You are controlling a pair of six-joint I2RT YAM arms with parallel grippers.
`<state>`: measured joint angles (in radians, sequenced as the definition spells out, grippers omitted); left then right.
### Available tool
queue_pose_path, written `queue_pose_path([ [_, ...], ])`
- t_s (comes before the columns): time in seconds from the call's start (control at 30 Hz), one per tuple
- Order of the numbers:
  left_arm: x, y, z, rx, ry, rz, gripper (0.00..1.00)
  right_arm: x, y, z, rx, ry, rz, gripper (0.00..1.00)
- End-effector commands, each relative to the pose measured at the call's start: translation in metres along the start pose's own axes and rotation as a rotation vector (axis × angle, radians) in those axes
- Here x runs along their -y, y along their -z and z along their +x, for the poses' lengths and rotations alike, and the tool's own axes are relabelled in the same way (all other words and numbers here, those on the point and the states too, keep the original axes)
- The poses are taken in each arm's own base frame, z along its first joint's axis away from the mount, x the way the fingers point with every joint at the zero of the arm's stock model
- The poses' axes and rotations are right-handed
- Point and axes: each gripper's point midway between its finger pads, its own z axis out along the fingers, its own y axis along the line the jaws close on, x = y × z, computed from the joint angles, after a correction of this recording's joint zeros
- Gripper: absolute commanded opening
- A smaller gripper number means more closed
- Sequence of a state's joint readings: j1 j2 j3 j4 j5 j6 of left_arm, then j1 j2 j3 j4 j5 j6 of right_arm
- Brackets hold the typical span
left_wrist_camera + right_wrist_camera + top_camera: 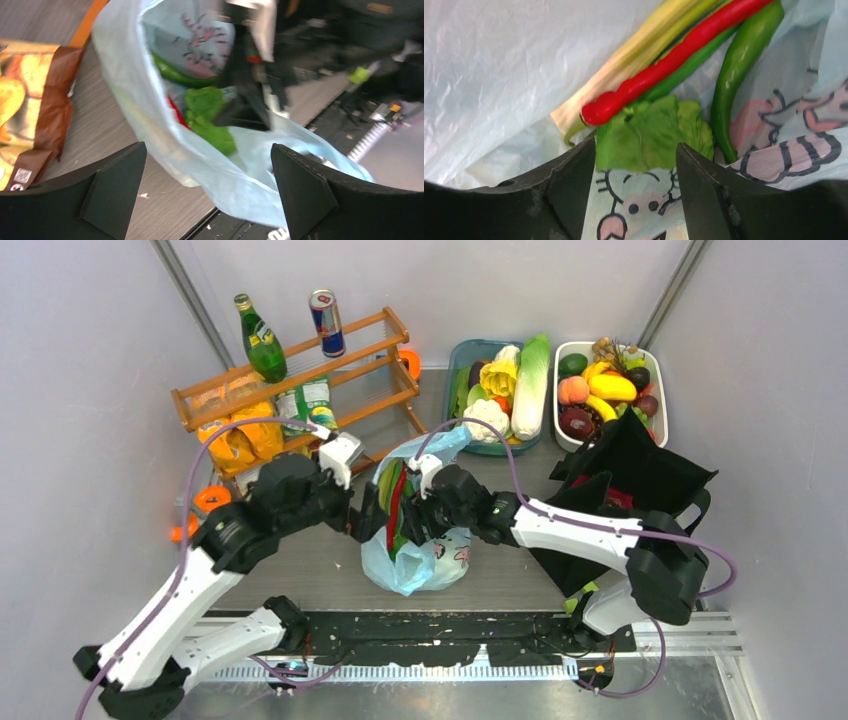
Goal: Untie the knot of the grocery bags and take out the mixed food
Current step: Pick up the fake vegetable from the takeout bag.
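The light-blue plastic grocery bag (425, 560) with pink cartoon prints stands mid-table, its mouth spread wide; no knot shows on it. My left gripper (362, 516) is at its left side, open wide, with the bag's wall (235, 175) loose beyond the fingers (115, 185). My right gripper (405, 525) reaches into the mouth from the right, open, its jaws astride the printed wall (639, 200). Inside lie mixed food: a pale leek (634, 55), a red pepper (674, 65), a green pepper (739, 80) and a leafy green (649, 135). The black tote (640, 480) stands to the right.
A wooden rack (300, 370) at back left carries a green bottle (262, 340), a can (326, 322) and crisp packs (240, 440). A teal tray (452, 380) of vegetables and a white basket (660, 410) of fruit stand at the back. A crisp pack (30, 100) lies left of the bag.
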<state>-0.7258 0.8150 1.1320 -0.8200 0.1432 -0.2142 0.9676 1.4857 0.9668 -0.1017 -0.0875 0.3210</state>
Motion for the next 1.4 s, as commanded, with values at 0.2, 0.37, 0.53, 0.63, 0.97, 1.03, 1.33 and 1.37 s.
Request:
queue_pose_path([
  [0.2, -0.061, -0.053, 0.004, -0.061, 0.081, -0.333, 1.0, -0.005, 0.034, 0.028, -0.028, -0.025, 0.015, 0.75],
  [0.37, -0.069, -0.064, 0.021, -0.105, 0.067, -0.357, 0.7, -0.006, 0.039, 0.021, -0.001, -0.02, 0.017, 0.81],
  [0.53, -0.077, -0.056, 0.019, -0.08, 0.046, -0.404, 0.02, -0.019, 0.043, -0.022, 0.1, -0.002, 0.001, 0.85],
  [0.63, -0.076, -0.05, 0.014, -0.052, 0.017, -0.395, 0.0, -0.027, 0.042, -0.047, 0.153, 0.002, -0.011, 0.87],
  [0.97, -0.074, -0.044, 0.015, -0.097, -0.039, -0.321, 0.0, -0.027, -0.012, -0.071, 0.145, -0.015, 0.022, 0.9],
  [1.03, -0.078, -0.042, 0.014, -0.108, -0.049, -0.332, 0.0, -0.024, -0.027, -0.064, 0.124, -0.022, 0.025, 0.91],
  [1.33, -0.091, -0.04, 0.007, -0.059, -0.092, -0.378, 0.0, 0.025, -0.068, -0.022, 0.047, -0.039, 0.236, 0.93],
  [1.37, -0.091, -0.041, 0.007, -0.045, -0.093, -0.379, 0.0, 0.028, -0.07, -0.02, 0.045, -0.037, 0.248, 0.94],
])
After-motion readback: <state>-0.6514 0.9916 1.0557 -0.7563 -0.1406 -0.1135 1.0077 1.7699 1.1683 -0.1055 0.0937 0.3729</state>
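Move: From the left hand, the takeout bag's left rim is about 6 cm ahead, 1 cm left and 7 cm below; the chip bag is about 12 cm ahead, 11 cm left, on the table. The red chili in the bag lies roughly 4 cm ahead, 5 cm left and 7 cm below the right hand, with the lettuce level ahead, 3 cm left, and the green chili 7 cm ahead, 3 cm left. Left sinks forward 7 cm, pinches the bag's left rim; right backs, lifts, then dips 11 cm towards red chili, opening. ##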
